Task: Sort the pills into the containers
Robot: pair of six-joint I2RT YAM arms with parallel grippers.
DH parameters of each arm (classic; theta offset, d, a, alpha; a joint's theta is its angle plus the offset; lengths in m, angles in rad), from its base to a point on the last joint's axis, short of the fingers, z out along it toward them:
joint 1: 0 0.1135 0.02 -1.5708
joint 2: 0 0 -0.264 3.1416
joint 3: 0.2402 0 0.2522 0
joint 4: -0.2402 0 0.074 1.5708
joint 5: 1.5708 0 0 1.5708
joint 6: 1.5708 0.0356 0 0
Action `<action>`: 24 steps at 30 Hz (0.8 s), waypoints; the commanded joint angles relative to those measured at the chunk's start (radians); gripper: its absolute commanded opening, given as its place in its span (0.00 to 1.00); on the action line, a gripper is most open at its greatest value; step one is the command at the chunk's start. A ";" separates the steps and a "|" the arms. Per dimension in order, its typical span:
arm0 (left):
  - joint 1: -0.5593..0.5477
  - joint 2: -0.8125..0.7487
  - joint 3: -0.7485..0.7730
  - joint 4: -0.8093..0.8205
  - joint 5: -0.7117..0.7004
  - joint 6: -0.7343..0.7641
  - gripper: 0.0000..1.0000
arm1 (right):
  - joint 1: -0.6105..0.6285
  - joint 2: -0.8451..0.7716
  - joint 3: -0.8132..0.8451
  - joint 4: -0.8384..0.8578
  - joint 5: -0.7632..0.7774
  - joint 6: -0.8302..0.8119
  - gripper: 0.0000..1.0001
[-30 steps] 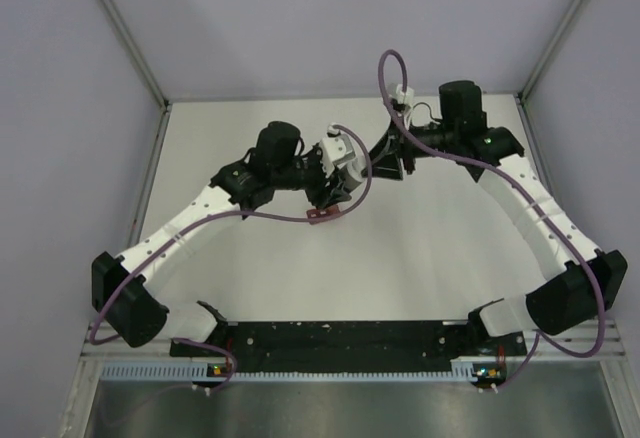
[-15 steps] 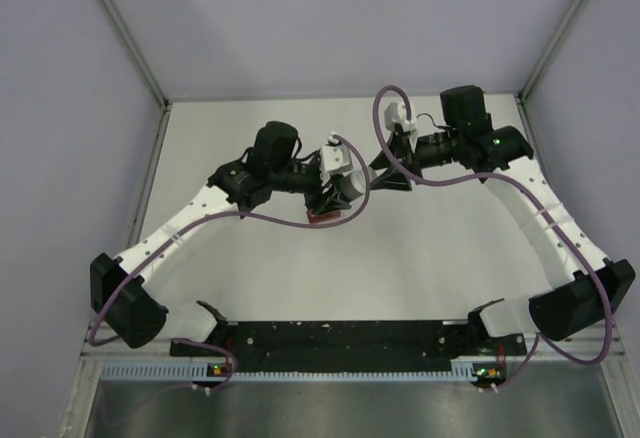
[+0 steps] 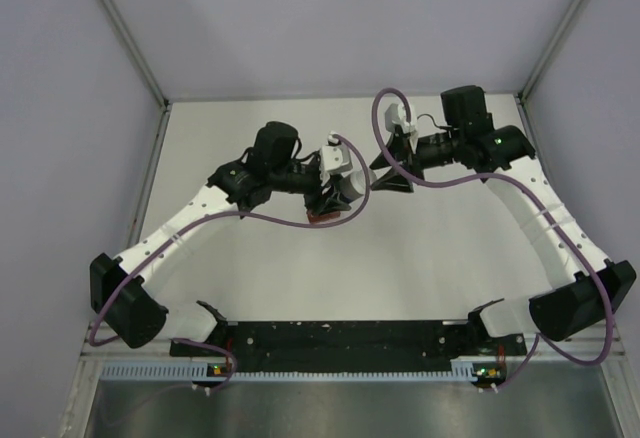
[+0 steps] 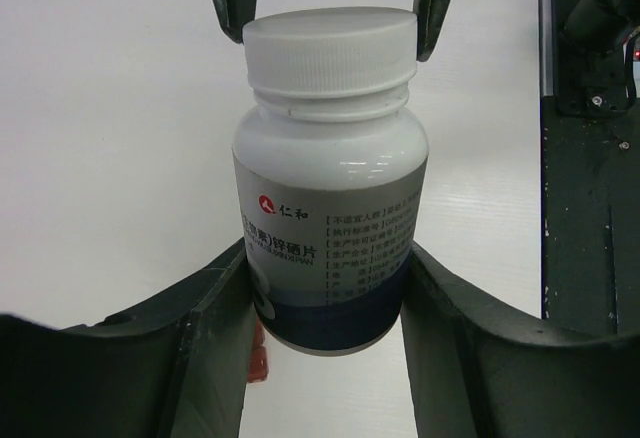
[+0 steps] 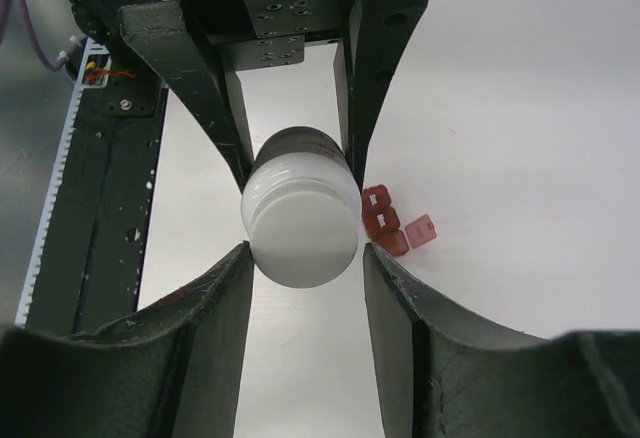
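A white pill bottle (image 4: 325, 198) with a ribbed white cap (image 5: 303, 228) hangs above the table, my left gripper (image 4: 325, 258) shut on its body. My right gripper (image 5: 306, 248) faces it from the other side, open. Its fingertips (image 4: 232, 13) flank the cap closely, with a sliver of gap on one side. The containers (image 5: 383, 221), a small red-brown strip of joined compartments, lie on the white table just beside and below the bottle (image 3: 352, 186). One lid (image 5: 421, 230) is flipped open. The same containers (image 3: 322, 216) peek out under the left gripper in the top view. No loose pills show.
Both arms meet over the middle of the white table (image 3: 430, 258). A black base rail (image 3: 340, 336) runs along the near edge, and grey walls enclose the back and sides.
My right gripper moved only slightly and opened a little at the bottle's cap. The left arm kept its hold and shifted only slightly.
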 commanded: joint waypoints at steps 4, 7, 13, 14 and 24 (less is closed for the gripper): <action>-0.005 -0.013 0.029 -0.032 0.046 -0.024 0.00 | -0.009 -0.023 0.034 0.064 0.063 0.003 0.54; -0.005 -0.007 0.035 -0.032 0.046 -0.029 0.00 | -0.003 -0.022 0.028 0.068 0.061 0.012 0.57; -0.005 -0.010 0.029 -0.001 -0.002 -0.058 0.00 | -0.003 -0.032 0.017 0.071 0.046 0.059 0.73; -0.005 -0.013 0.027 0.013 -0.022 -0.065 0.00 | -0.003 -0.036 0.013 0.073 0.040 0.070 0.75; -0.008 0.008 0.041 0.102 -0.218 -0.145 0.00 | -0.001 -0.085 -0.075 0.273 0.080 0.413 0.77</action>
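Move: The bottle, already clamped near its base in my left hand, has its white cap between my right fingertips, about 1 cm to the left of that hand and otherwise level with it. From my left hand the cap is about 1 cm ahead, 3 cm to the right and 4 cm higher. The red pill box lies on the table some 6 cm ahead of my left hand, 5 cm to its left and 24 cm below. I spread my right fingers from the cap's sides until they come free of it, that hand staying almost in place: it eases about 1 cm forward, then back, turning slightly clockwise. My left hand keeps its grip on the bottle, dips a touch, then carries it about 2 cm forward, swinging some 10 degrees counter-clockwise. ##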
